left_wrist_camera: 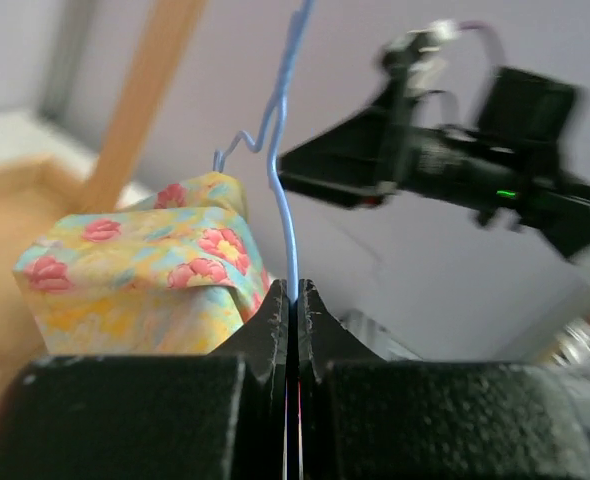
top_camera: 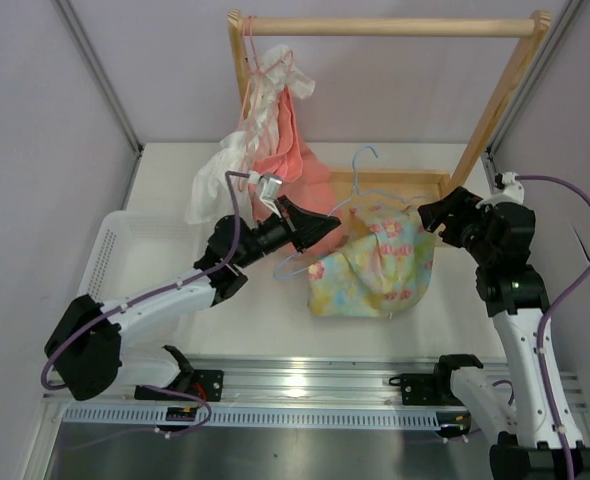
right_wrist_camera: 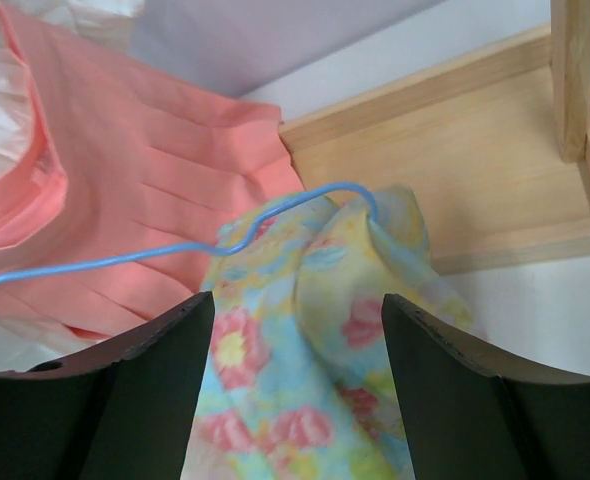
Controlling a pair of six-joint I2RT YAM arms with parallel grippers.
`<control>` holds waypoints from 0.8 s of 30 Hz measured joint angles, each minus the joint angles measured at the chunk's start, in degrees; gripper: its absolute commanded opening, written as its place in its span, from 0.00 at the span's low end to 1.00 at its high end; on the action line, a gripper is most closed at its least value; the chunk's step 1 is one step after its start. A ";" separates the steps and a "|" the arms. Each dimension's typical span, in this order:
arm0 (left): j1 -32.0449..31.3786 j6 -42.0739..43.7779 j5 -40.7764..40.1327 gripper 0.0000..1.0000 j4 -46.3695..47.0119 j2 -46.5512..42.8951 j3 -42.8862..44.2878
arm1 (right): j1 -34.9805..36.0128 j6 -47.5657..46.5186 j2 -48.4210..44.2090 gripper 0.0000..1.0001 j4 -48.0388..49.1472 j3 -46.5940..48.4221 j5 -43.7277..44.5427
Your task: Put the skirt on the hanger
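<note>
The skirt, pale yellow and light blue with pink flowers, hangs in the air in front of the rack's base. The light-blue hanger stands tilted over it, hook upward, with one shoulder of the wire under the skirt's top edge. My left gripper is shut on the hanger's wire, with the skirt just to its right. My right gripper hangs open over the skirt, a finger to each side of the cloth, at the skirt's right top corner.
A wooden rack spans the back, its base board behind the skirt. A pink hanger on the rail carries a salmon-pink garment and a white one. A white basket sits at the left.
</note>
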 measured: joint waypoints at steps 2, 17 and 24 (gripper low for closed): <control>-0.09 0.31 -6.25 0.00 -5.20 3.02 0.61 | 0.00 -0.02 3.30 0.76 0.57 -0.50 0.04; 0.09 4.28 -30.42 0.00 -23.56 18.29 7.19 | 5.55 0.42 12.13 0.77 3.06 -13.25 1.99; -0.15 6.84 -28.28 0.00 -19.82 18.27 5.95 | 35.65 5.29 11.15 0.72 6.93 -15.43 12.22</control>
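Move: The left hand grips the blue hanger; the flowered skirt on its far part lies about 13 cm to the right, 5 cm ahead and 9 cm below. The coral garment hangs some 12 cm ahead of this hand, 6 cm left and 5 cm below; the rack's wooden base is roughly 22 cm ahead, 17 cm right and 30 cm below. From the empty right hand, the skirt is about 8 cm left, 3 cm ahead and 12 cm down. Left lowers the held hanger about 17 cm and forward; open right drops, then sweeps left over the skirt. ##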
